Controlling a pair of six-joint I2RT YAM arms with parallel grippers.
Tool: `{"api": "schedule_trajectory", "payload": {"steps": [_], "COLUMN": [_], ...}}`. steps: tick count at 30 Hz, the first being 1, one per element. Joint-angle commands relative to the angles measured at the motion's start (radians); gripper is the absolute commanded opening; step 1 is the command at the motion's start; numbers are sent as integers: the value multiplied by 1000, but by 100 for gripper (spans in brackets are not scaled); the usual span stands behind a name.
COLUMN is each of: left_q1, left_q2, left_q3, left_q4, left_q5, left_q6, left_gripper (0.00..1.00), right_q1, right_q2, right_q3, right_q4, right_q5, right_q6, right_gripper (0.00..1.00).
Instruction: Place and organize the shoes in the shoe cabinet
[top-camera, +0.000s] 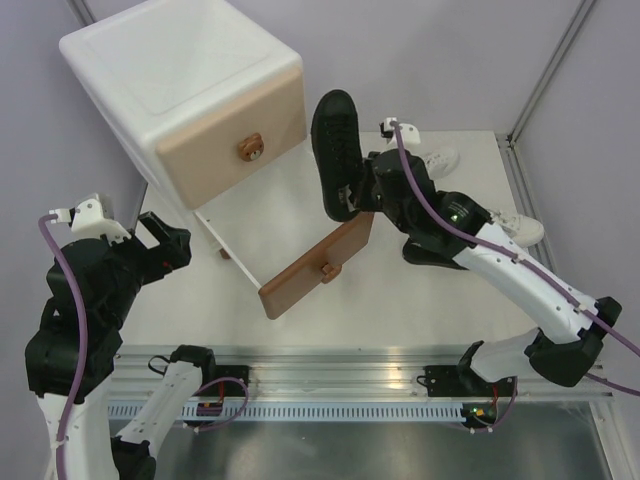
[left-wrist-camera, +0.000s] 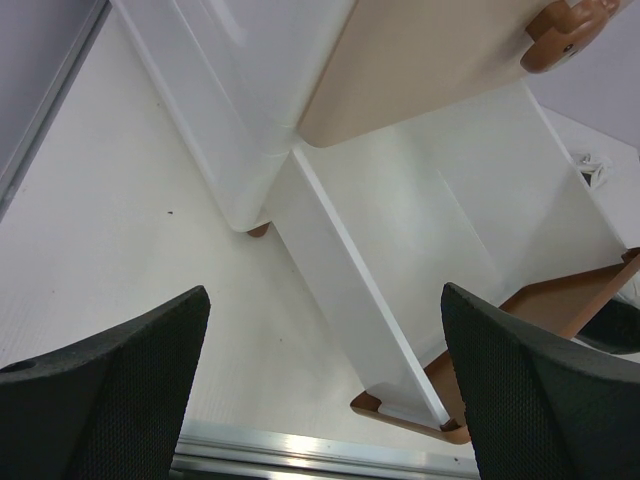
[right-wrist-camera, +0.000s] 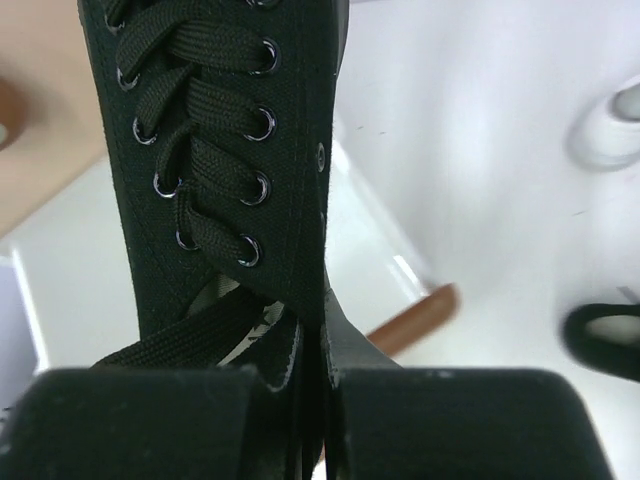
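Observation:
My right gripper is shut on the side wall of a black lace-up shoe and holds it in the air, toe pointing away, over the far end of the open lower drawer. In the right wrist view the shoe fills much of the left half of the frame, pinched at the gripper. The white shoe cabinet stands at the back left, its brown drawer front pulled out. A second black shoe lies under the right arm. Two white shoes lie at the right. My left gripper is open and empty beside the cabinet.
The beige upper drawer front with its bear knob is closed. In the left wrist view the drawer's side wall and the table's metal front rail lie between the fingers. A frame post rises at the back right.

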Motion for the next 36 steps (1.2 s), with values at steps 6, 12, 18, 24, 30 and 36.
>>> {"api": "schedule_trajectory", "payload": {"steps": [6, 12, 18, 24, 30, 36], "left_q1": [-2, -2, -2, -4, -4, -5], "left_q2": [-20, -25, -23, -22, -17, -16], "left_q3": [-6, -14, -15, -12, -12, -12], "left_q4": [31, 30, 31, 36, 36, 39], "left_q5": [14, 13, 16, 17, 16, 10], "left_q6": [-24, -23, -21, -20, -20, -20], "left_gripper": [100, 100, 100, 100, 100, 100], "right_q1": [146, 226, 265, 295, 309, 314], "right_q2": [125, 203, 243, 298, 311, 312], "right_q3": [55, 57, 81, 160, 172, 181], "right_q4": [196, 180, 100, -35, -119, -176], "right_q5": [156, 174, 158, 115, 56, 15], "right_q6": [192, 220, 218, 152, 135, 108], "right_gripper": [1, 0, 0, 0, 0, 0]}}
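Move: The open lower drawer's bin, where the shoe is headed, lies about 18 cm to the right hand's left, 3 cm farther out and some 25 cm below. Its front handle is about 13 cm back and 5 cm left of the hand, 24 cm down. The upper drawer's bear knob is about 22 cm left, 8 cm ahead and 6 cm lower. From the left hand, the bin is roughly 16 cm ahead, 18 cm right and 27 cm below. Keeping the black shoe pinched near its laced opening, the right hand carries it left about 12 cm and down about 9 cm over the open drawer. It draws back some 5 cm, mainly in the later part as the travel slows, while the fingers tip about 10 degrees farther down and turn slightly counter-clockwise. ##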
